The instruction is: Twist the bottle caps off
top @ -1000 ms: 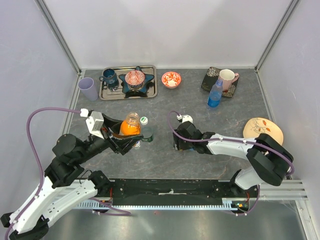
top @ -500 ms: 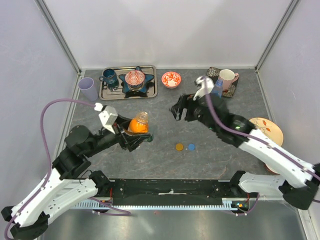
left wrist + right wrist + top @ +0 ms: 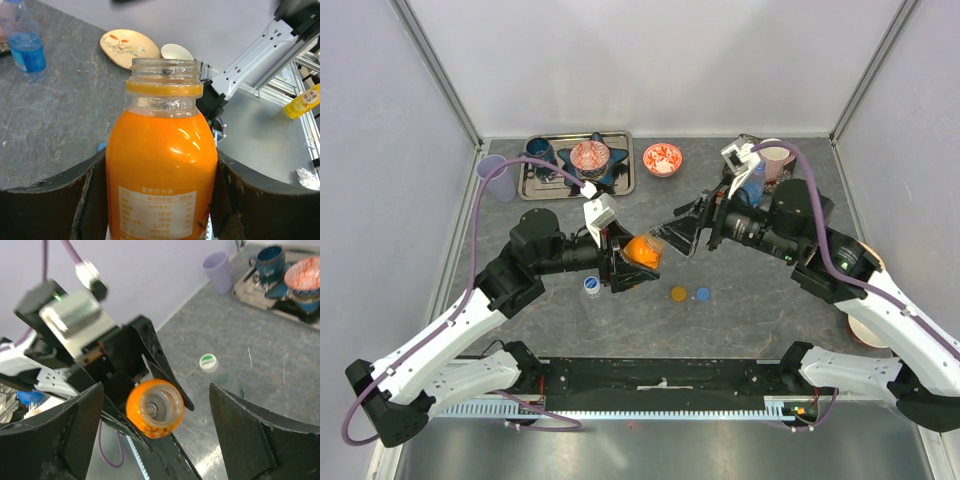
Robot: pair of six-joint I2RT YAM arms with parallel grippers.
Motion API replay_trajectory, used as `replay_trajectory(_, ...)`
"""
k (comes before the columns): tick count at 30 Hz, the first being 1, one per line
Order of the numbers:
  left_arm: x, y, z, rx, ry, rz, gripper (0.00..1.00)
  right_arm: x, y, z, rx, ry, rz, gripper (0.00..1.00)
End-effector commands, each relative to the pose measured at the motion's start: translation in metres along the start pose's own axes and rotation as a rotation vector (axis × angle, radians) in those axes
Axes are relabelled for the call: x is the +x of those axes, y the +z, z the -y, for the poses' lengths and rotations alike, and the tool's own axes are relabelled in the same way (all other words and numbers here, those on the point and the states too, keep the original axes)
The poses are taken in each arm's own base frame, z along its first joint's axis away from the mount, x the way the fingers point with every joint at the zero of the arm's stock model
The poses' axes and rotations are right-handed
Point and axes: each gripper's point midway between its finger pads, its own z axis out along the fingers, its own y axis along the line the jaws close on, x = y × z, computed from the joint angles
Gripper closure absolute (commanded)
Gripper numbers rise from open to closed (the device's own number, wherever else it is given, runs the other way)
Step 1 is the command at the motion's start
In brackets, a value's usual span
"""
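My left gripper (image 3: pixel 635 255) is shut on the orange bottle (image 3: pixel 643 249) and holds it above the table, tipped with its open mouth toward the right gripper. In the left wrist view the uncapped orange bottle (image 3: pixel 161 150) fills the gap between the fingers (image 3: pixel 55 200). My right gripper (image 3: pixel 673 238) is open and empty, facing the bottle's mouth (image 3: pixel 155 407) from a short way off. The orange cap (image 3: pixel 679 294) and the blue cap (image 3: pixel 703 294) lie on the table. A capped clear bottle (image 3: pixel 592 290) stands below the left arm; its cap (image 3: pixel 207 361) is white and green. The blue bottle (image 3: pixel 750 190) stands at the back right. The second clear bottle is near the first.
A metal tray (image 3: pixel 620 185) with a teal mug and a star dish is at the back left, a lilac cup (image 3: pixel 496 178) beside it. A red patterned bowl (image 3: pixel 663 158) sits at back centre, a pink mug (image 3: pixel 775 155) on a dark mat, a wooden plate (image 3: pixel 845 250) at right.
My left arm has lowered the orange bottle, carried it right and tipped it. My right arm rose from the table and now faces the bottle's mouth; the two caps lie uncovered.
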Motion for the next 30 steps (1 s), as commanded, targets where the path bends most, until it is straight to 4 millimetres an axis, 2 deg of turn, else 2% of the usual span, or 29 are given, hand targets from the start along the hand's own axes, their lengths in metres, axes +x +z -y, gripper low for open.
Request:
replay_trajectory(1, -0.04, 0.003, 0.016, 0.081, 0.092, 0.092, 0.69, 0.024, 0.004, 0.001, -0.027, 0.006, -0.087, 0.08)
replay_trajectory(6, -0.042, 0.007, 0.015, 0.086, 0.091, 0.095, 0.69, 0.033, 0.009, 0.008, -0.012, 0.003, -0.114, 0.09)
replay_trajectory(12, -0.042, 0.009, 0.013, 0.084, 0.09, 0.095, 0.69, 0.037, 0.011, 0.008, -0.019, 0.003, -0.125, 0.16)
replay_trajectory(17, -0.042, 0.01, 0.013, 0.083, 0.089, 0.096, 0.69, 0.043, 0.014, 0.009, -0.03, 0.009, -0.141, 0.32)
replay_trajectory(22, -0.042, 0.009, 0.012, 0.076, 0.09, 0.101, 0.62, 0.046, 0.014, 0.009, -0.034, 0.012, -0.149, 0.56)
replay_trajectory(23, -0.043, 0.009, 0.01, 0.068, 0.091, 0.105, 0.59, 0.046, 0.014, 0.01, -0.031, 0.01, -0.147, 0.6)
replay_trajectory(24, -0.043, 0.008, 0.009, 0.059, 0.088, 0.103, 0.49, 0.044, 0.013, 0.009, -0.031, 0.008, -0.142, 0.68)
replay_trajectory(26, -0.044, 0.007, 0.005, 0.025, 0.085, 0.111, 0.29, 0.041, 0.011, 0.009, -0.026, 0.005, -0.129, 0.74)
replay_trajectory(27, -0.042, 0.006, 0.003, 0.014, 0.083, 0.106, 0.01, 0.037, 0.01, 0.008, -0.027, 0.0, -0.119, 0.77)
replay_trajectory(30, -0.04, 0.001, -0.004, -0.041, 0.074, 0.101, 0.0, 0.028, 0.006, 0.009, 0.001, -0.016, -0.091, 0.82)
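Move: The uncapped orange bottle is in the left hand, its middle about 1 cm right of and 1 cm above that hand's point, mouth slanting up towards the right hand. From the right hand the bottle's middle is about 7 cm left, 2 cm back and 9 cm below. On the table, some 42 cm below the right hand, the orange cap lies 5 cm ahead and 3 cm right, the blue cap 5 cm ahead and 8 cm right; the green-capped bottle stands about 9 cm ahead, 11 cm left and 35 cm below. The right hand sinks about 4.5 cm and eases a little left, its open fingers straddling the orange bottle's mouth, then closes them to roughly half open so that they pinch the neck, while the left hand, still gripping the body, brings the bottle barely 1.5 cm up and right to meet them. Only once the neck is held does the left hand open wide and let go of the body, staying around the bottle without drawing away. ##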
